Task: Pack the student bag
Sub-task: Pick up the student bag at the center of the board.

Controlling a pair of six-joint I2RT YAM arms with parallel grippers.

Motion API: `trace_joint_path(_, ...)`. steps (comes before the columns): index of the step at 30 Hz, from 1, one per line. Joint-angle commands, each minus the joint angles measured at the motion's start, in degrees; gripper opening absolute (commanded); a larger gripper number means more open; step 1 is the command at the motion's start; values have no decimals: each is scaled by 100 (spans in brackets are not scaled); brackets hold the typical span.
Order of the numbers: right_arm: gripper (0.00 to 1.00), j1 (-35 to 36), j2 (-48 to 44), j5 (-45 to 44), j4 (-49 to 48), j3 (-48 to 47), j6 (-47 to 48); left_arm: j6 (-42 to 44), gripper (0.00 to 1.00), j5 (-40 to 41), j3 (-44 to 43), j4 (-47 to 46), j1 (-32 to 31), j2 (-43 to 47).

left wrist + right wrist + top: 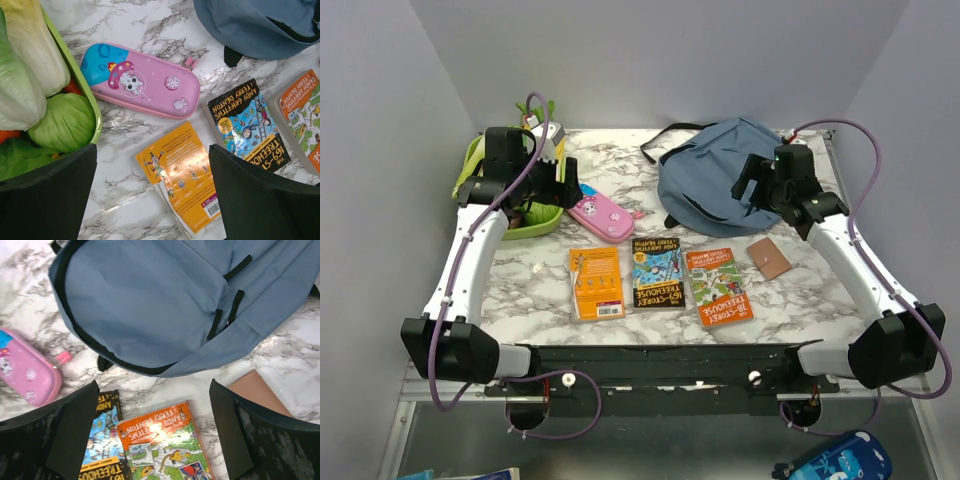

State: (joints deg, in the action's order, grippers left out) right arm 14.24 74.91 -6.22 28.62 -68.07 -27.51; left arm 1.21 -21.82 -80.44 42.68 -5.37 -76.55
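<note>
The dusty-blue student bag (720, 165) lies at the back right of the marble table, its black straps trailing to the left. My right gripper (752, 185) hovers open over its near edge, and the right wrist view shows the bag (160, 300) just ahead of the open gripper (154, 382), which holds nothing. My left gripper (560, 185) hangs open by the pink pencil case (600, 216). In the left wrist view that gripper (152, 146) is empty above a yellow book (182, 180). Three books lie in a row: yellow (595, 283), black-and-blue (658, 273), orange-and-green (723, 286).
A green basket (535, 228) of toy vegetables stands at the back left beside the left gripper. A small brown card (769, 257) lies right of the books. A bright-blue printed pouch (835, 462) sits below the table's front edge.
</note>
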Motion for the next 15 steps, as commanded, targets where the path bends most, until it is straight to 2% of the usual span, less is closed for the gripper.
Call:
trace_joint_path(1,100,455,356,-774,38,-223,640,-243,99,-164,-103,-40,-8,-166)
trace_joint_path(8,100,1546,1437,-1786,-348,-610,2090,-315,99,-199,-129,-101,-8,-369)
trace_joint_path(15,100,1793,2298,-1576,-753,-1041,2522,-262,99,-252,-147,-119,-8,-492)
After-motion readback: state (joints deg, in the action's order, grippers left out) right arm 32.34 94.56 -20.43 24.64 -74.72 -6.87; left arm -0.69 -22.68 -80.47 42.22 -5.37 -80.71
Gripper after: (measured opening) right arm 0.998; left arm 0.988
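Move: The student bag's middle lies about 22 cm ahead of the right hand, nearly in line with it and some 20 cm below. The red book is about 7 cm back from that hand, the black book some 14 cm left and 3 cm back, and the brown notebook about 14 cm right, 1 cm ahead, all some 25 cm below. From the left hand the bag's middle is roughly 24 cm ahead, 34 cm right and 24 cm below. No touch on the student bag yet: the right hand heads for its near left part, sweeping about 9 cm left while sinking some 7 cm and edging slightly forward. Its wrist rolls left side down and swings counter-clockwise about 20 degrees, with the fingers staying wide open. The idle left hand sinks a little, also open. ##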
